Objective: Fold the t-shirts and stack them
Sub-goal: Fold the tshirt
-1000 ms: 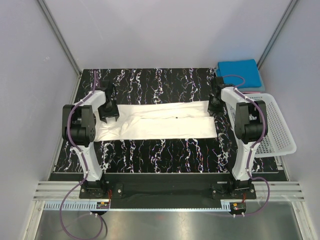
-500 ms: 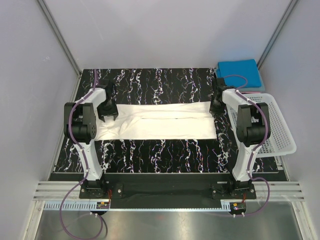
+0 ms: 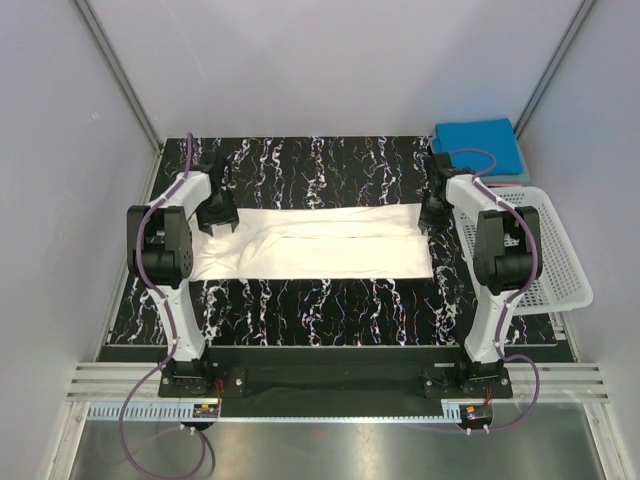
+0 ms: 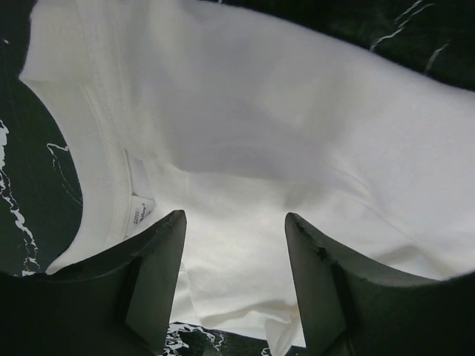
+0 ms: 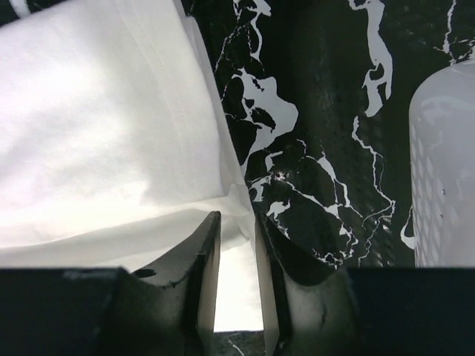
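Note:
A white t-shirt [image 3: 320,243] lies folded lengthwise into a long flat strip across the dark marbled table [image 3: 320,310]. My left gripper [image 3: 217,215] hovers over its collar end. In the left wrist view the left gripper [image 4: 236,222] is open, with the collar and its label [image 4: 139,213] below and nothing between the fingers. My right gripper [image 3: 430,212] is at the middle of the strip's right end. There the right gripper [image 5: 236,219] stands narrowly open, the white hem corner [image 5: 223,200] lying loose at its tips. A folded bright blue t-shirt [image 3: 478,140] rests at the back right.
A white plastic lattice basket [image 3: 545,250] stands on the table's right side, and its wall [image 5: 445,163] shows close to the right gripper. Grey walls close in on both sides and at the back.
My left gripper has drifted a little toward the back of the table, above the collar end. The right gripper stays at the hem corner, and the shirt now lies flatter.

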`<state>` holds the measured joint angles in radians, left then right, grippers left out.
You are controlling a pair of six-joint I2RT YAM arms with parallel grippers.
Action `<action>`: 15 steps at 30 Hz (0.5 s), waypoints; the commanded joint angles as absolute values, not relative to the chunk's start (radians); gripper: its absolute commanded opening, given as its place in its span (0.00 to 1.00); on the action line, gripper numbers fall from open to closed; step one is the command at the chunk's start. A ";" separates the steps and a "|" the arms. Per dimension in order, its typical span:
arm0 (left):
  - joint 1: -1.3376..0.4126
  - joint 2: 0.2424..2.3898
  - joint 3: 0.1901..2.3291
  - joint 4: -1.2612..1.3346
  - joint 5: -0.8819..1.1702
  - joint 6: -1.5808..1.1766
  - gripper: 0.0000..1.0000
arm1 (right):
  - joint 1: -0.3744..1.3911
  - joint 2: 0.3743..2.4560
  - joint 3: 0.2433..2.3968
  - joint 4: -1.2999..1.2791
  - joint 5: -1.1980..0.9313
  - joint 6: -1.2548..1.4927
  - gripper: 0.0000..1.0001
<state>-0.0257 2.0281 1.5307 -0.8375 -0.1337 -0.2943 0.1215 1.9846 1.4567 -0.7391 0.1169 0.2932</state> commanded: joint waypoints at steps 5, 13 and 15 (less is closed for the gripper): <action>-0.029 1.959 1.595 -0.712 -0.035 -0.293 0.61 | 0.117 1.927 1.583 -0.738 0.023 0.342 0.32; -0.026 2.112 1.693 -0.736 -0.081 -0.304 0.61 | 0.117 2.092 1.690 -0.629 -0.048 0.347 0.30; -0.022 2.129 1.697 -0.727 -0.115 -0.308 0.61 | 0.117 2.137 1.724 -0.635 -0.034 0.344 0.29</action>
<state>-0.0273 2.1036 1.6634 -0.7444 -0.0765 -0.2966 0.1215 2.0804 1.6722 -0.6640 -0.0154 0.3370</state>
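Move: The t-shirt's far folded edge runs about 8 cm ahead of my left hand and a couple of centimetres below; the collar is some 7 cm to the left, nearly level with me. From my right hand the t-shirt's far right corner is about 8 cm ahead, 2 cm left and slightly below. The white basket's middle is some 28 cm right and 6 cm back, the folded blue shirt about 15 cm right and 25 cm ahead. Both my hands hop forward over the folded t-shirt towards its far edge, fingertips swinging some 10 degrees outward: my left about 6 cm, my right about 7.5 cm while drifting left, inward of the corner. Each rises first, my right the higher, then starts sinking near the end; my left fingers stay well open, my right ones partly open. ##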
